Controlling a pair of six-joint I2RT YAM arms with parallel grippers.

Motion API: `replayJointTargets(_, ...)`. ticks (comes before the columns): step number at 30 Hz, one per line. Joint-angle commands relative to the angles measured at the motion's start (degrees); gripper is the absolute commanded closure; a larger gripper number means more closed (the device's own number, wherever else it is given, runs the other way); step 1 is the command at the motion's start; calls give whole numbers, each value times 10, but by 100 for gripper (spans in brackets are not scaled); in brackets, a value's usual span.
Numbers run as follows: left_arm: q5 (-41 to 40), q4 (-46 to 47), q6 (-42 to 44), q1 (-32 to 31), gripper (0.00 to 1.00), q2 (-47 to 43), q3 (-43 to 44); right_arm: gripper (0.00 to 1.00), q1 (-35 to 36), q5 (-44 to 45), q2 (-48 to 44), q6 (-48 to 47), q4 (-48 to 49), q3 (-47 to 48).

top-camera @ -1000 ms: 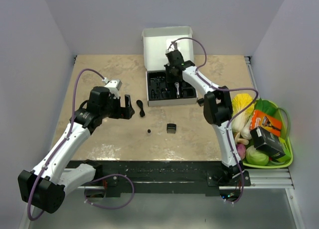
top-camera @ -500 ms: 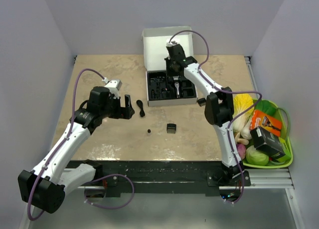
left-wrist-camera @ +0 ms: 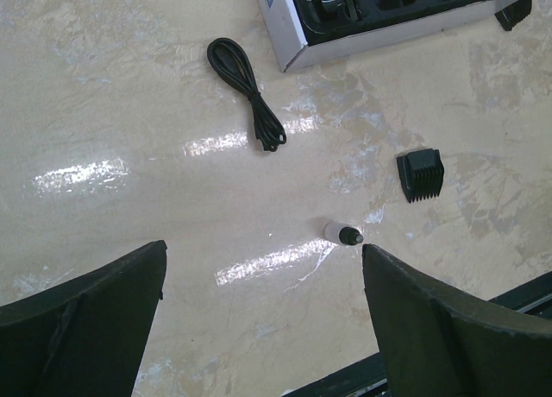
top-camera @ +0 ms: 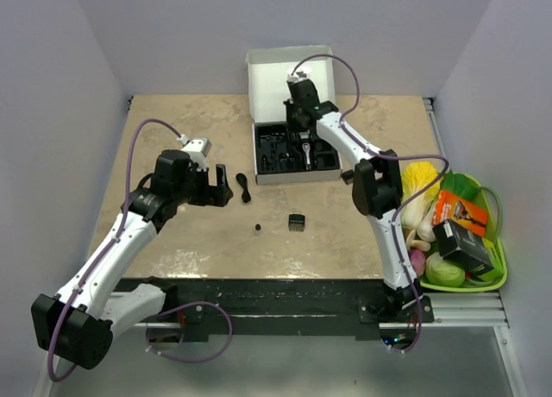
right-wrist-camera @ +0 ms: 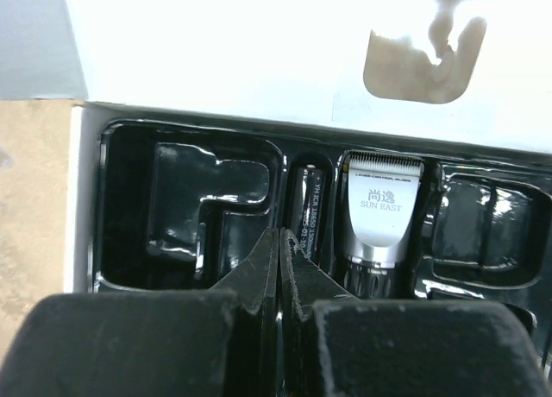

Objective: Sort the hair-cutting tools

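Note:
The black-and-silver clipper [top-camera: 307, 150] [right-wrist-camera: 379, 216] lies in the black tray of the open white box [top-camera: 259, 174]. A black cylinder [right-wrist-camera: 310, 214] rests in the slot beside it. My right gripper [top-camera: 297, 123] [right-wrist-camera: 279, 235] hovers shut and empty over the tray's back edge. On the table lie the coiled cord [top-camera: 243, 187] [left-wrist-camera: 248, 95], the square comb guard [top-camera: 296, 222] [left-wrist-camera: 421, 175] and a tiny black-capped bit [top-camera: 258, 229] [left-wrist-camera: 343, 234]. My left gripper [top-camera: 222, 188] [left-wrist-camera: 263, 250] hangs open just left of the cord, holding nothing.
A small black piece [top-camera: 346, 177] [left-wrist-camera: 515, 10] lies at the box's right front corner. At the far right, a green basket [top-camera: 498, 272] holds toy vegetables, an orange packet [top-camera: 457, 209] and a black box [top-camera: 462, 246]. The box lid [top-camera: 269, 78] stands upright behind the tray.
My right gripper has drifted slightly back over the tray, staying shut. The left arm and the loose items have not moved.

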Motion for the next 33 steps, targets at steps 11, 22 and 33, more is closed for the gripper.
replayJointTargets(11,5,16,11,0,1,0,9,100,3,16,5,2,53,-69)
replayJointTargets(22,8,13,9,0,1,-3,18,96,2,32,-122,-7,50,-114)
replayJointTargets(33,6,11,3,0,1,-12,18,63,28,58,-290,-2,2,-283)
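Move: The battery already lies in its narrow slot in the open kit box, its middle about 2 cm ahead of the right hand's shut fingertips and roughly 5 cm below. The clipper lies 4 cm to the right of this battery and some 4 cm nearer the bases; an empty moulded tray is about 5 cm to its left. From the left hand the battery is some 14 cm ahead, 17 cm to the right and 12 cm lower. Onto the battery in its slot comes the right hand, fingers shut, dropping about 4 cm nearly straight down, stopping and holding there to press the battery in. Then it lifts away some 13 cm from that low point, drawing back towards the base and a little right over the box, while the fingers open about a third. ##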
